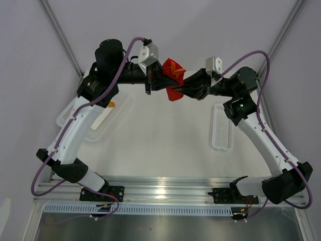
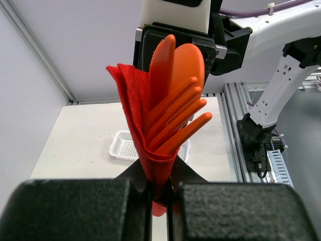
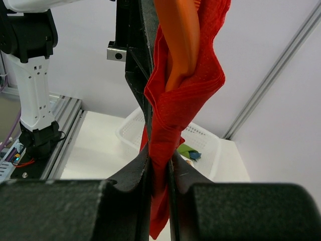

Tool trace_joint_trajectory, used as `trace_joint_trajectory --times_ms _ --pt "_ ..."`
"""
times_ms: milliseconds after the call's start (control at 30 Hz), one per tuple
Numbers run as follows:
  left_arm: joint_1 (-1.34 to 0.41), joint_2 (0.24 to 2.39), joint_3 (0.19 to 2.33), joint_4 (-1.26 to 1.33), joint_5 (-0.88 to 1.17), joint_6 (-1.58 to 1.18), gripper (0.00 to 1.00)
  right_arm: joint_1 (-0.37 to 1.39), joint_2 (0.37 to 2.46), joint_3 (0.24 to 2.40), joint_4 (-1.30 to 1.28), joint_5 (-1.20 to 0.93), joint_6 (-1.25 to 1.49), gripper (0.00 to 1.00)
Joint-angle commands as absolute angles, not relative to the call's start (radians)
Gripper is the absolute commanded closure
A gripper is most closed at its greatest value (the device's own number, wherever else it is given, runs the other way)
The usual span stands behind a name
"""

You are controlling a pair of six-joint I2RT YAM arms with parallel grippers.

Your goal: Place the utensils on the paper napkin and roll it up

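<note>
The paper napkin (image 1: pixel 172 68) is a red bundle held in the air between both grippers, above the far middle of the table. In the left wrist view the napkin (image 2: pixel 131 103) wraps the orange utensils (image 2: pixel 176 108), whose ends fan out of its top. My left gripper (image 2: pixel 160 174) is shut on the napkin's lower end. In the right wrist view my right gripper (image 3: pixel 159 163) is shut on the twisted napkin (image 3: pixel 184 103), with an orange utensil (image 3: pixel 181 45) showing above. The two grippers, left (image 1: pixel 159 81) and right (image 1: pixel 189 88), nearly touch.
A white basket (image 1: pixel 71 111) lies on the table at the left, holding a green bar (image 3: pixel 186 150) and a blue block (image 3: pixel 194 155). A narrower white basket (image 1: pixel 221 128) lies at the right. An aluminium rail (image 1: pixel 165 191) runs along the near edge.
</note>
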State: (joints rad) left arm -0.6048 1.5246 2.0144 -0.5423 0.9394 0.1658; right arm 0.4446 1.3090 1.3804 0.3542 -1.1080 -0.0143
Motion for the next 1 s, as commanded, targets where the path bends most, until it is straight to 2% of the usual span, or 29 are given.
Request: trace_joint_trajectory --times_ms 0,133,333,433,567,667,833,967 --pt "-0.615 1.485 2.028 -0.588 0.936 0.176 0.99 0.446 1.319 1.379 0.393 -1.055 -0.005 0.91" --pt "-0.611 1.477 2.016 -0.58 0.943 0.17 0.99 0.437 1.328 1.378 0.388 -1.063 0.026 0.88" --pt "-0.604 1.479 2.017 -0.583 0.937 0.179 0.99 0.42 1.325 1.365 0.384 -1.048 0.046 0.63" --pt "-0.6 1.477 2.017 -0.591 0.933 0.19 0.99 0.414 1.328 1.362 0.365 -1.049 0.04 0.57" --pt "-0.594 1.479 2.017 -0.588 0.931 0.192 0.99 0.407 1.341 1.365 0.368 -1.057 0.057 0.55" --pt "-0.591 1.482 2.022 -0.58 0.925 0.196 0.99 0.402 1.35 1.371 0.367 -1.094 0.061 0.48" --pt "-0.578 1.482 2.022 -0.587 0.887 0.216 0.99 0.364 1.344 1.376 0.263 -1.161 0.04 0.38" --pt "-0.572 1.479 2.017 -0.598 0.853 0.23 0.99 0.324 1.304 1.378 0.118 -1.164 -0.043 0.36"
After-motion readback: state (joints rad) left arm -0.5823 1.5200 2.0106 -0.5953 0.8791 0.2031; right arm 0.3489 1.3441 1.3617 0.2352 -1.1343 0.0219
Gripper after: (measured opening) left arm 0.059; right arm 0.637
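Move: The rolled napkin with its utensils stands upright between the two hands, pinched by both, high over the table; its middle is about 4 cm above either fingertip pinch, level with it otherwise. From the right hand, the small white tray lies some 11 cm farther forward, 27 cm to the right and about 46 cm below. From the left hand, the large white basket is roughly 22 cm ahead, 44 cm to the left and 46 cm below. The right fingers let go of the napkin roll, opening from nearly shut to well over half, while the hand first eases forward, then sinks and draws back to its right, away from the roll: about 3.5 cm forward, 4 down and 2 right, rolling some 10 degrees about its finger line. The left hand keeps its pinch, drifting about 1.5 cm forward and slightly down. ##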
